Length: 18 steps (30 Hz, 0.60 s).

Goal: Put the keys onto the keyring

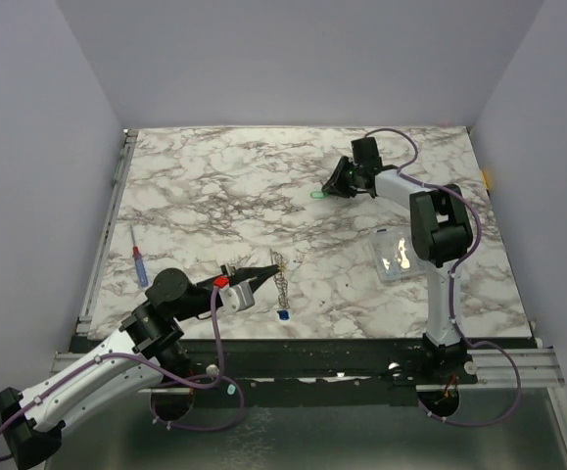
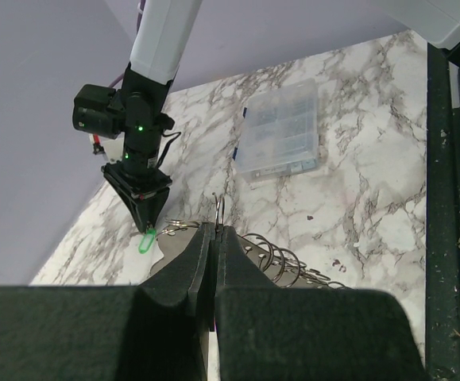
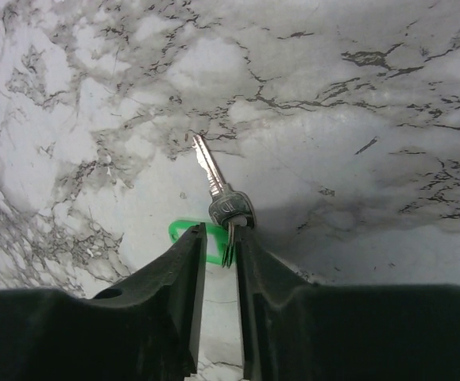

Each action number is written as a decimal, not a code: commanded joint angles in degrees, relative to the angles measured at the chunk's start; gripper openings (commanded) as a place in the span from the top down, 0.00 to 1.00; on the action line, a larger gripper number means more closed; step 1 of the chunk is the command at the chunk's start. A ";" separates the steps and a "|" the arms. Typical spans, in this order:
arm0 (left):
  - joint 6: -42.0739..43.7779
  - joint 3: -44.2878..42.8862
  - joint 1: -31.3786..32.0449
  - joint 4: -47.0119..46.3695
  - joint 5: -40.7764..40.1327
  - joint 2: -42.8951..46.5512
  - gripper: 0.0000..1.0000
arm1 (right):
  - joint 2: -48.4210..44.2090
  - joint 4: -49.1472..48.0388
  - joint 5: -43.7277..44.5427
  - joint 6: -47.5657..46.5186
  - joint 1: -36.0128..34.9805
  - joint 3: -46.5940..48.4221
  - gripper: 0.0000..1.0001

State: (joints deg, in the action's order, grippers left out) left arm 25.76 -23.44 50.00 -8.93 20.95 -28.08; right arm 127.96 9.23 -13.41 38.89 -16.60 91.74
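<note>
My left gripper [image 1: 266,268] is shut on the thin metal loop of the keyring [image 2: 218,210], holding it upright high above the marble. The keyring's row of metal rings runs toward me and ends at a blue-headed key [image 1: 283,315]. At the far right, my right gripper [image 3: 222,234] stands over a silver key [image 3: 212,176] with a green tag [image 3: 190,236]. That key's small split ring stands between the two jaws, against the right finger [image 3: 255,254]. A gap remains on the left side. The same green tag [image 1: 316,194] lies by the right gripper [image 1: 330,188] in the top view.
A small clear plastic box [image 1: 393,255] sits on the marble table [image 1: 214,186] beside the right arm's upright link [image 1: 440,235]. A thin red-and-blue screwdriver [image 1: 139,264] lies near the left edge. Purple walls close in the table at the back and sides.
</note>
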 commanded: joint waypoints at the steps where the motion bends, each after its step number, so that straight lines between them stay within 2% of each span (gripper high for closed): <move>1: -0.36 0.56 0.14 -2.45 0.68 0.28 1.00 | 2.54 -0.56 -1.33 0.74 0.34 -1.21 0.74; 4: -0.35 0.59 0.02 -2.39 0.76 0.30 1.00 | 2.69 -1.10 -1.29 0.83 0.34 -1.46 0.84; 6: -0.36 0.59 0.10 -2.36 0.74 0.28 1.00 | 2.66 -1.22 -1.25 0.65 0.42 -1.48 0.96; 7: -0.36 0.59 0.09 -2.38 0.68 0.26 1.00 | 2.50 -1.30 -1.22 0.41 0.43 -1.48 0.99; 14: -0.29 0.43 0.10 -2.28 0.91 0.29 1.00 | -1.41 -3.89 -2.97 -3.83 0.43 -3.57 0.99; 18: -0.58 0.16 0.03 -2.07 1.06 0.30 1.00 | -5.63 -10.71 -12.50 -8.86 0.44 -7.38 0.99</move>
State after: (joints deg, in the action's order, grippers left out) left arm 25.71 -23.42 50.00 -8.93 20.97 -28.08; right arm 127.20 4.49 -16.75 36.01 -16.40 87.92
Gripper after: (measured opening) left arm 0.017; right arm 0.018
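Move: The green-tagged keys lie right at the right hand's half-closed fingertips: the visible key about 2 cm ahead, 1 cm left and 1 cm below, with the green tag some 2 cm to the hand's left, level with it and equally low. The clear box stands roughly 18 cm back and 15 cm to the right, at about hand height. From the left hand, which holds the keyring, that key is about 38 cm ahead, 12 cm right and 24 cm below. The right hand stays over the keys and shuts its fingers from about a third open to fully closed, sinking some 0.5 cm towards the table as it does, so that the tips pinch the bunch at the key's head end, beside the green tag. With the fingers shut and still pointing steeply forward, left and down, it then begins to draw back towards the base by a little under 1 cm, keeping the keys in the tips. ##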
